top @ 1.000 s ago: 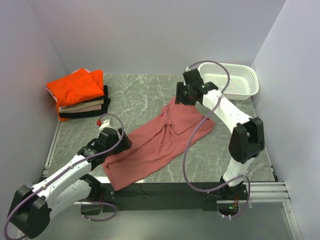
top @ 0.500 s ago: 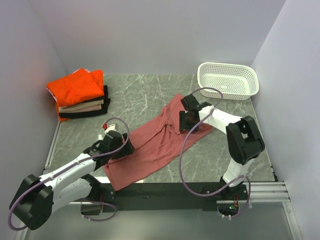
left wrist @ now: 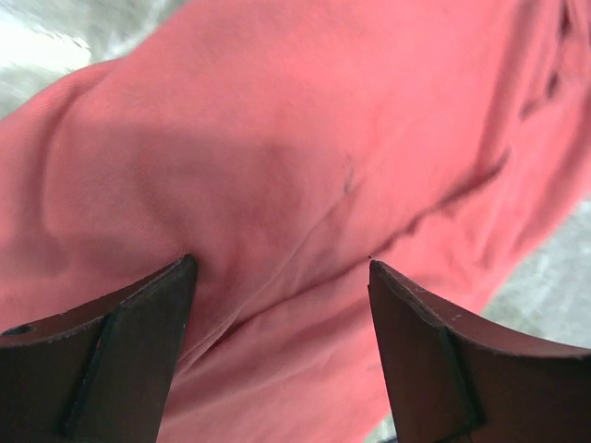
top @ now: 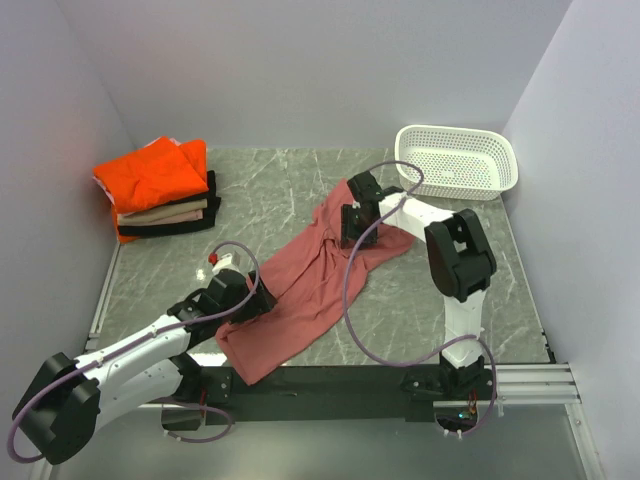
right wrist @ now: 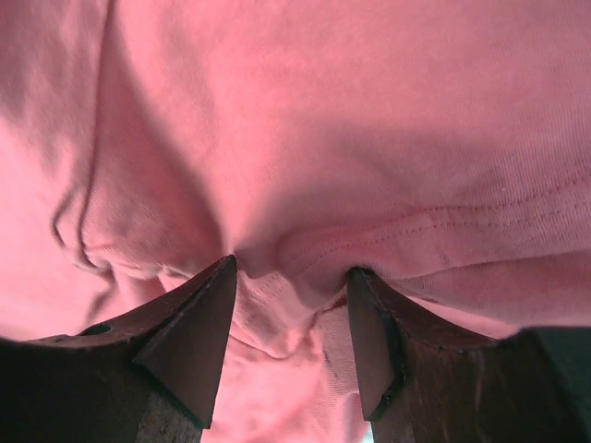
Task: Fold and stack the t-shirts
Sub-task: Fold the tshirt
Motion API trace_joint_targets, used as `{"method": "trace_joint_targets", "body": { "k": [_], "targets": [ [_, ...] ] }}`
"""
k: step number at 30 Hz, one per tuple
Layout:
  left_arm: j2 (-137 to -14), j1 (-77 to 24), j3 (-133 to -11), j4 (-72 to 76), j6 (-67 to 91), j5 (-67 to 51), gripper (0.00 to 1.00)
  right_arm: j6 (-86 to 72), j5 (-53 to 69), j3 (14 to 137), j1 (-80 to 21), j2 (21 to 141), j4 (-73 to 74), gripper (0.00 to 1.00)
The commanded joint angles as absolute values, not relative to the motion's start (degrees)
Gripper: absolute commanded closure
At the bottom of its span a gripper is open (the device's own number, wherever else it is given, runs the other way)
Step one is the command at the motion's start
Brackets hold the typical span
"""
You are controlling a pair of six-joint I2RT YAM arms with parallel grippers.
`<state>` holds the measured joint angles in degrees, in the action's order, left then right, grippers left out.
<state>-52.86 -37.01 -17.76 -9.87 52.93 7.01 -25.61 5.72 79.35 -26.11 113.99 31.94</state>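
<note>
A dusty-red t-shirt (top: 300, 290) lies rumpled and slantwise across the middle of the table. My left gripper (top: 250, 297) rests open on its lower left part; in the left wrist view red cloth (left wrist: 277, 138) fills the wide gap of the gripper (left wrist: 282, 266). My right gripper (top: 352, 222) presses open on the shirt's upper end. In the right wrist view a ridge of cloth (right wrist: 323, 111) bulges between the tips of the gripper (right wrist: 293, 268). At the back left, a folded orange t-shirt (top: 150, 175) tops a beige one (top: 170, 212) and a black one (top: 165, 226).
A white perforated basket (top: 458, 160) stands at the back right corner. Grey walls close the table on three sides. The right arm's cable loops over the marble surface (top: 420, 300) near the shirt.
My right gripper came down from beside the basket onto the shirt's upper end and slid left, bunching the cloth. The left gripper shifted slightly over the shirt's lower part.
</note>
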Motion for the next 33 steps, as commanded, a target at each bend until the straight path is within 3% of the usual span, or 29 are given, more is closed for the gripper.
{"method": "trace_joint_targets", "body": {
  "k": [1,8,19,27,33],
  "targets": [
    [-52.03,-38.93,-14.86,-10.9,58.09,2.99,0.18,-24.17,7.29,87.59,-26.1,120.49,31.9,0.42],
    [-49.39,-42.97,-12.57,-6.08,66.26,1.23,0.18,-21.28,6.42,104.13,-24.79,130.07,38.13,0.42],
    [-66.26,-55.88,-16.86,12.21,72.16,2.27,0.17,-18.63,7.46,124.71,-17.94,139.31,44.21,0.41],
    [-73.22,-58.53,-29.52,6.6,66.36,5.53,0.16,-15.56,10.55,124.46,-16.26,132.21,42.1,0.39],
    [-69.97,-58.27,-33.05,0.62,63.55,10.89,0.15,-15.91,8.79,101.67,-17.31,115.51,36.31,0.39]
  ]
}}
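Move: My left hand is just above the t-shirt's near-left half: the shirt's middle lies about 4 cm ahead and 12 cm to the right, its near end some 14 cm back and 4 cm left. From my right hand that middle lies roughly 11 cm back and 8 cm left, the shirt's right corner about 15 cm right and level, the white basket some 20 cm ahead and 27 cm right. All the cloth lies 1 to 2 cm below my hands. With open fingertips still down on the diagonal t-shirt, I swivel it counter-clockwise with both hands. My left sweeps about 15 cm right and a few centimetres back, rolling its left side down. My right pushes roughly 17 cm forward, bowing left and then right towards the basket, then starts back. Both finish by rising 4 to 5 cm. ##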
